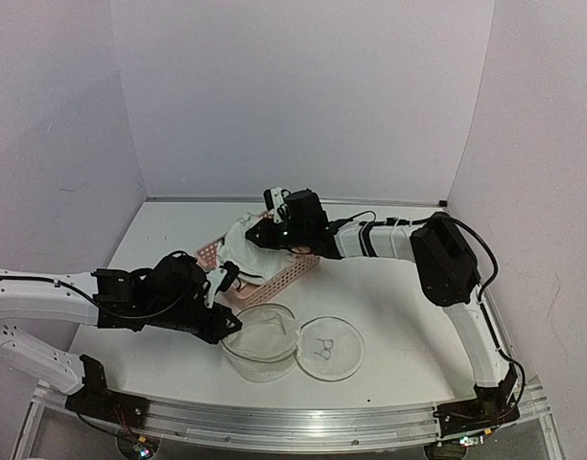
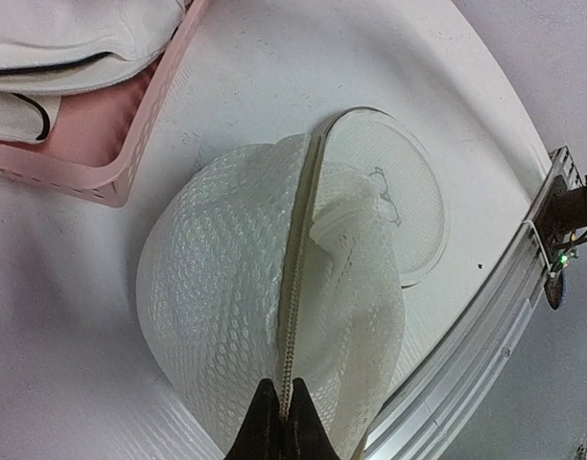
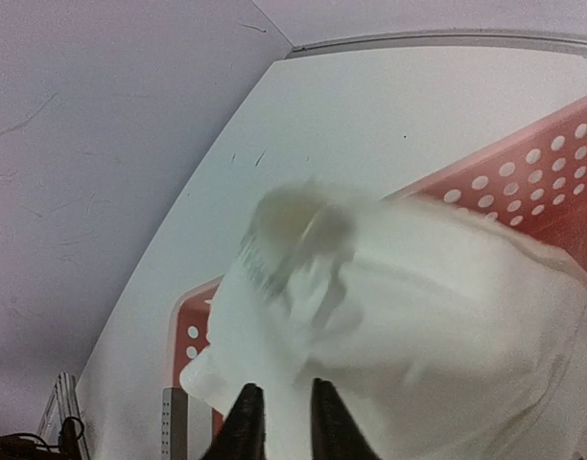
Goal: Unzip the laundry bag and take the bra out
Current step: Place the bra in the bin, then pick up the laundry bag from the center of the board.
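The laundry bag (image 1: 260,340) lies unzipped near the table's front. Its mesh dome (image 2: 226,287) is spread wide, and its round lid (image 2: 394,192), marked with a small black logo, lies flat beside it. My left gripper (image 2: 281,407) is shut on the bag's zip rim (image 2: 298,259). In the top view it (image 1: 228,321) sits at the bag's left edge. The bra (image 3: 418,307), soft white fabric, lies heaped in the pink basket (image 3: 543,163), partly blurred. My right gripper (image 3: 279,398) hovers just above it with its jaws a little apart. From above it (image 1: 265,230) is over the bra (image 1: 244,244).
The pink slotted basket (image 1: 279,278) stands behind the bag, close to my left arm. A metal rail (image 2: 485,326) runs along the table's front edge, right by the bag. White walls close in the back and both sides.
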You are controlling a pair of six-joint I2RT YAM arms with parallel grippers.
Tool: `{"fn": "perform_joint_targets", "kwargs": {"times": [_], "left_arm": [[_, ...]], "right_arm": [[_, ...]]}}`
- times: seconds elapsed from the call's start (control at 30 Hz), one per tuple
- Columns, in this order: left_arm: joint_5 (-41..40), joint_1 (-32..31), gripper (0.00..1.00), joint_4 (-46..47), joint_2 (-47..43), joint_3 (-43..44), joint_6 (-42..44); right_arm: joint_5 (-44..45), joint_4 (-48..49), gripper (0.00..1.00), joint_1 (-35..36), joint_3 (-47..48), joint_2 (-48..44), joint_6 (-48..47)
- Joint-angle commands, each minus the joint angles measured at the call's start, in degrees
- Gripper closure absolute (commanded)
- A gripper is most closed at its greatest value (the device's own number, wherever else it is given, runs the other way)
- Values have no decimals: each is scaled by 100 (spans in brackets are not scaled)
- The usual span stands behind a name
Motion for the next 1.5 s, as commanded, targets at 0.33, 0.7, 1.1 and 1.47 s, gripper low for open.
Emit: {"fn": "perform_joint_targets", "kwargs": {"times": [0.33,0.7,1.1,1.47], "left_arm": [[-200,-25,100,113,235,119,-172],[-380,-34,100,119,587,294,-224],[-440,-34,100,113,562,382,38],[-314,-43,100,108,744,579,187]], "right_arm": [[458,335,56,20,-1134,-1902,-47],[675,476,51,24,-3952,-4211,-57],[1057,289,44,22,-6972,-6119,195],[1435,301,31,4,-7431,-5509,-297]]}}
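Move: The right hand is at the far left part of the bin with the bra under its parting fingers. The bin's middle lies about 5 cm back, 3 cm right and 6 cm below; the bra's middle is some 3 cm back, straight below by 3 cm. The bag's lid lies roughly 25 cm back, 21 cm right and 12 cm below; the laundry bag about 25 cm back, 4 cm right, 9 cm below. From the left hand the bin is some 18 cm ahead, 6 cm right, 8 cm lower. The right hand goes on opening its already parting fingers to well over half, comes free of the bra, and climbs some 12 cm as it swings right and back over the bin's near wall, then sinks steeply towards the bag's lid, ending about 25 cm right, 20 cm back and 6 cm lower than it began, fingers tipped further down by some 15 degrees. The left hand keeps its closed fingers on the laundry bag's rim, easing down about 3 cm and then half that back up. ##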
